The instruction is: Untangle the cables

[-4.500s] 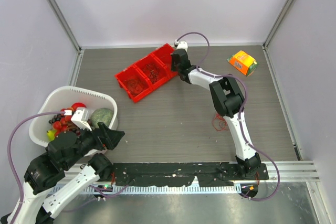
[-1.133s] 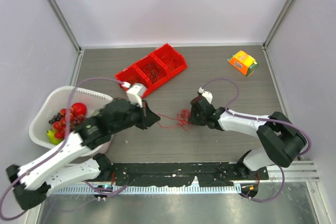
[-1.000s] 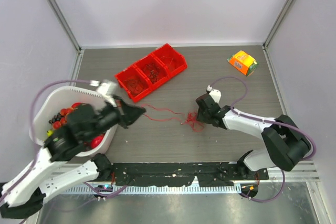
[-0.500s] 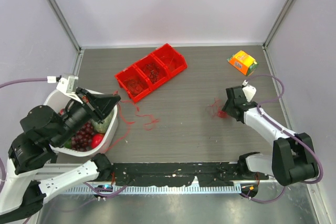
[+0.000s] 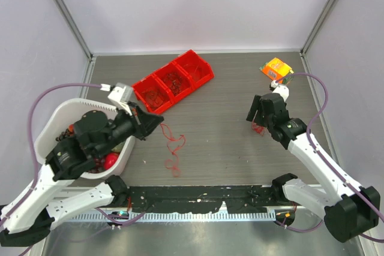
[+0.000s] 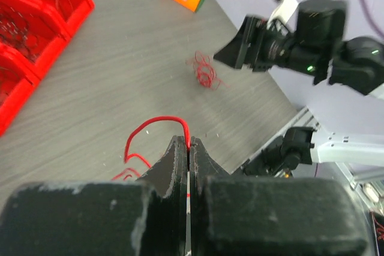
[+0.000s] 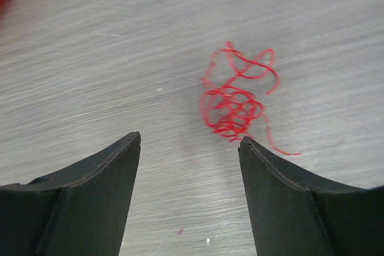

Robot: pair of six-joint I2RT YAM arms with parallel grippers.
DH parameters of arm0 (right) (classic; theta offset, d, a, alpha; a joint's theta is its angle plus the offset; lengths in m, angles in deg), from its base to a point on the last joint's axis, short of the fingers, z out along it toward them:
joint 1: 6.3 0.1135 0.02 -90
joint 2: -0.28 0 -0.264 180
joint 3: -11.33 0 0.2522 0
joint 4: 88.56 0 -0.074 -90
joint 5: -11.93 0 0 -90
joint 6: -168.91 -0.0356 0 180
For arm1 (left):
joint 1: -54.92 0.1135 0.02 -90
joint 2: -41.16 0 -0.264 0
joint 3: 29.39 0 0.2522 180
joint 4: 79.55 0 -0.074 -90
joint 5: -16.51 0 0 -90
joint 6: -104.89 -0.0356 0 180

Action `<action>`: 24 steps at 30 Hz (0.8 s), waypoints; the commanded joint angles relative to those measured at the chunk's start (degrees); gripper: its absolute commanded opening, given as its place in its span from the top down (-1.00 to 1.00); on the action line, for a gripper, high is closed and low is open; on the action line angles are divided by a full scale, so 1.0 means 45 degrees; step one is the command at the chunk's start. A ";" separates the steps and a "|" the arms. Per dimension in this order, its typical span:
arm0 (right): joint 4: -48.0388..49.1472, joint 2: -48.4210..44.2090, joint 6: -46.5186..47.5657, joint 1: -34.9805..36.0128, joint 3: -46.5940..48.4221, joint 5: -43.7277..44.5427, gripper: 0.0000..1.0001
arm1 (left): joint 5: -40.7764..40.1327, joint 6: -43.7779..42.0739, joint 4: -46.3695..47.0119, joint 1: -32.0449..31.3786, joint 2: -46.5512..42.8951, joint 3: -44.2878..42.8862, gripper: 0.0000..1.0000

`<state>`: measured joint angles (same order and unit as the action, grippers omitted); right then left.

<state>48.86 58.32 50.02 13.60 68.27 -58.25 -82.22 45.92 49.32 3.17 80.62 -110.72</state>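
Note:
One thin red cable (image 5: 173, 148) hangs from my left gripper (image 5: 157, 123) and trails in loose loops on the table toward the near edge. In the left wrist view the gripper (image 6: 188, 142) is shut on this red cable (image 6: 157, 121), which arches out of the tips. A second red cable lies as a small scribbly clump (image 5: 259, 128) on the table at the right. My right gripper (image 5: 256, 111) hovers just above it, open. In the right wrist view the clump (image 7: 237, 105) lies apart, just beyond the right fingertip of the open gripper (image 7: 190, 139).
A red three-compartment bin (image 5: 173, 82) holding thin dark wires stands at the back centre. A white basket (image 5: 67, 110) of fruit sits at the left under my left arm. An orange box (image 5: 276, 71) lies at the back right. A black rail (image 5: 204, 196) runs along the near edge.
The right gripper has opened, let go of the red clump and risen off it. The left gripper, now shut on the other cable, has swung right, trailing it toward the near edge.

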 commanded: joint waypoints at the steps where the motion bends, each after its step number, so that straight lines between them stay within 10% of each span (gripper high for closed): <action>1: -0.0120 -0.0828 0.1065 0.0538 0.1029 -0.1197 -0.46 | 0.0789 0.0508 0.1720 -0.0024 0.0546 0.0834 1.00; 9: 0.2375 0.0789 0.0951 0.2370 0.0621 -0.6860 -0.49 | -0.0424 0.2145 0.2791 -0.0043 0.2127 0.4620 1.00; 24: 0.7956 0.1264 -0.7204 0.4386 -0.4627 -0.8092 -0.51 | 0.1412 0.4549 0.7090 -0.0024 0.4180 0.8628 1.00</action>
<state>71.61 67.63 33.98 32.72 53.71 -92.09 -77.96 63.05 73.06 3.17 99.48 -73.28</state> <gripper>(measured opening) 0.750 0.022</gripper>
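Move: Below the left hand, about 36 cm down, 3 cm ahead and 11 cm to its right, is the bare table spot for the dangling red cable; the red tray lies some 38 cm ahead and 3 cm left. From the open right hand the hanging cable's middle is roughly 33 cm left, 16 cm back and 5 cm higher. A red tangle sits about 5 cm ahead of the right hand, 4 cm right and 13 cm below. Lowering the pinched red cable quickly, the left hand sinks nearly 30 cm, drifts right and tips its closed fingers about 30 degrees further down. The right hand, open, lifts briefly off from above the tangle, sweeps about 18 cm left, then curves back and down towards the cable, rolling its left side up and turning counter-clockwise, to stop close beside the loops. ##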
